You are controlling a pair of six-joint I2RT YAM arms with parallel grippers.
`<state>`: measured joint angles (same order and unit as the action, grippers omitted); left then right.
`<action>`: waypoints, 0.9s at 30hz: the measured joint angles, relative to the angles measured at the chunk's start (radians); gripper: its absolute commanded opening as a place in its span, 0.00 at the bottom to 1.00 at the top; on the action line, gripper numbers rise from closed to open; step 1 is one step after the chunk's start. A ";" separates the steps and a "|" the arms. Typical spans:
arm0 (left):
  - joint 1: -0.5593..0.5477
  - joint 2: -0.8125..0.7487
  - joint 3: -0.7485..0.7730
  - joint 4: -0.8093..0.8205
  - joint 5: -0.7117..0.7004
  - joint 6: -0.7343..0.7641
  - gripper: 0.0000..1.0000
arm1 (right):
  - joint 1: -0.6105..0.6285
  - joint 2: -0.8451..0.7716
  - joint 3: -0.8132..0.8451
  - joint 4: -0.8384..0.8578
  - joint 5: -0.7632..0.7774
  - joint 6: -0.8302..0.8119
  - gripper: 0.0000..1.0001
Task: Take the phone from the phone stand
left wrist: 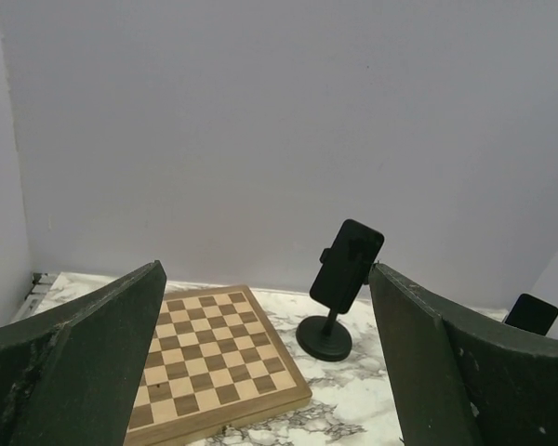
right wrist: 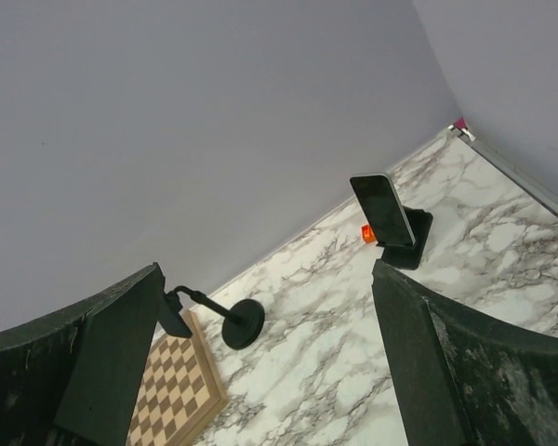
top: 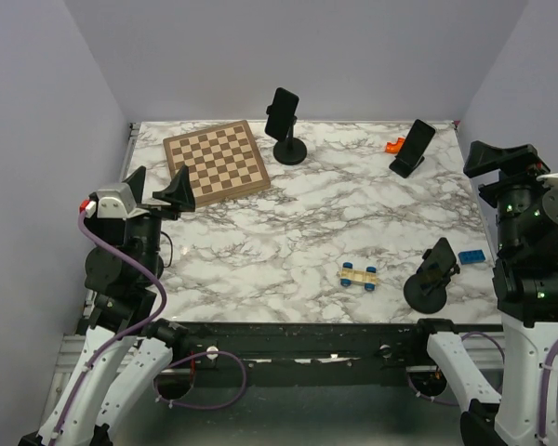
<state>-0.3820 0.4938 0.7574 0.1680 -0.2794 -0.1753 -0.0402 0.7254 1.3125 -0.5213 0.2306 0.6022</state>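
Observation:
Three black stands are on the marble table (top: 307, 223). At the back centre a black phone (top: 281, 111) is clamped upright on a round-based phone stand (top: 290, 151); the left wrist view shows this phone (left wrist: 347, 265) and its base (left wrist: 324, 337). At the back right another phone (top: 417, 142) (right wrist: 381, 209) leans on a wedge stand (right wrist: 413, 239). A third dark slab (top: 438, 261) sits on a round stand (top: 426, 291) at the front right. My left gripper (top: 158, 190) (left wrist: 267, 279) hovers open at the left edge. The right gripper (top: 479, 174) (right wrist: 265, 269) is open, raised at the right edge. Neither touches anything.
A wooden chessboard (top: 216, 162) lies at the back left, next to the centre stand. A small wooden car with blue wheels (top: 359, 275) and a blue brick (top: 471, 255) lie at the front right. An orange piece (top: 393, 145) sits behind the wedge stand.

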 measured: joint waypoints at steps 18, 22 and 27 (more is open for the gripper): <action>-0.011 0.018 0.004 -0.031 0.005 -0.013 0.98 | 0.000 0.472 -0.034 0.068 0.022 -0.130 1.00; -0.011 0.023 0.004 -0.034 0.008 -0.014 0.98 | 0.000 0.625 0.033 0.079 0.052 -0.201 1.00; -0.011 0.031 0.005 -0.036 0.023 -0.015 0.98 | 0.001 0.790 0.152 0.080 0.070 -0.238 1.00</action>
<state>-0.3931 0.5243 0.7628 0.1322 -0.2569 -0.1902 -0.0395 1.5158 1.4647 -0.4408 0.3008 0.3645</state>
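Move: The phone aimed at, leaning on the low black stand near the far right corner, lies about 32 cm ahead of the right hand, roughly in line with it sideways, and some 37 cm below. An orange block sits about 4 cm to the left of that phone and 5 cm beyond it; a tall round-based phone stand is some 30 cm to its left and 4 cm farther out. From the left hand the phone is about 31 cm ahead, 52 cm right and 34 cm lower. Forward and down in one long, quickening sweep, the right hand travels about 20 cm out and nearly as far down towards the phone on the low stand, with the sinking easing off near the end. The wrist tips the fingers down by some 35 degrees and rolls its left side slightly lower; the gripper stays wide open and empty. ##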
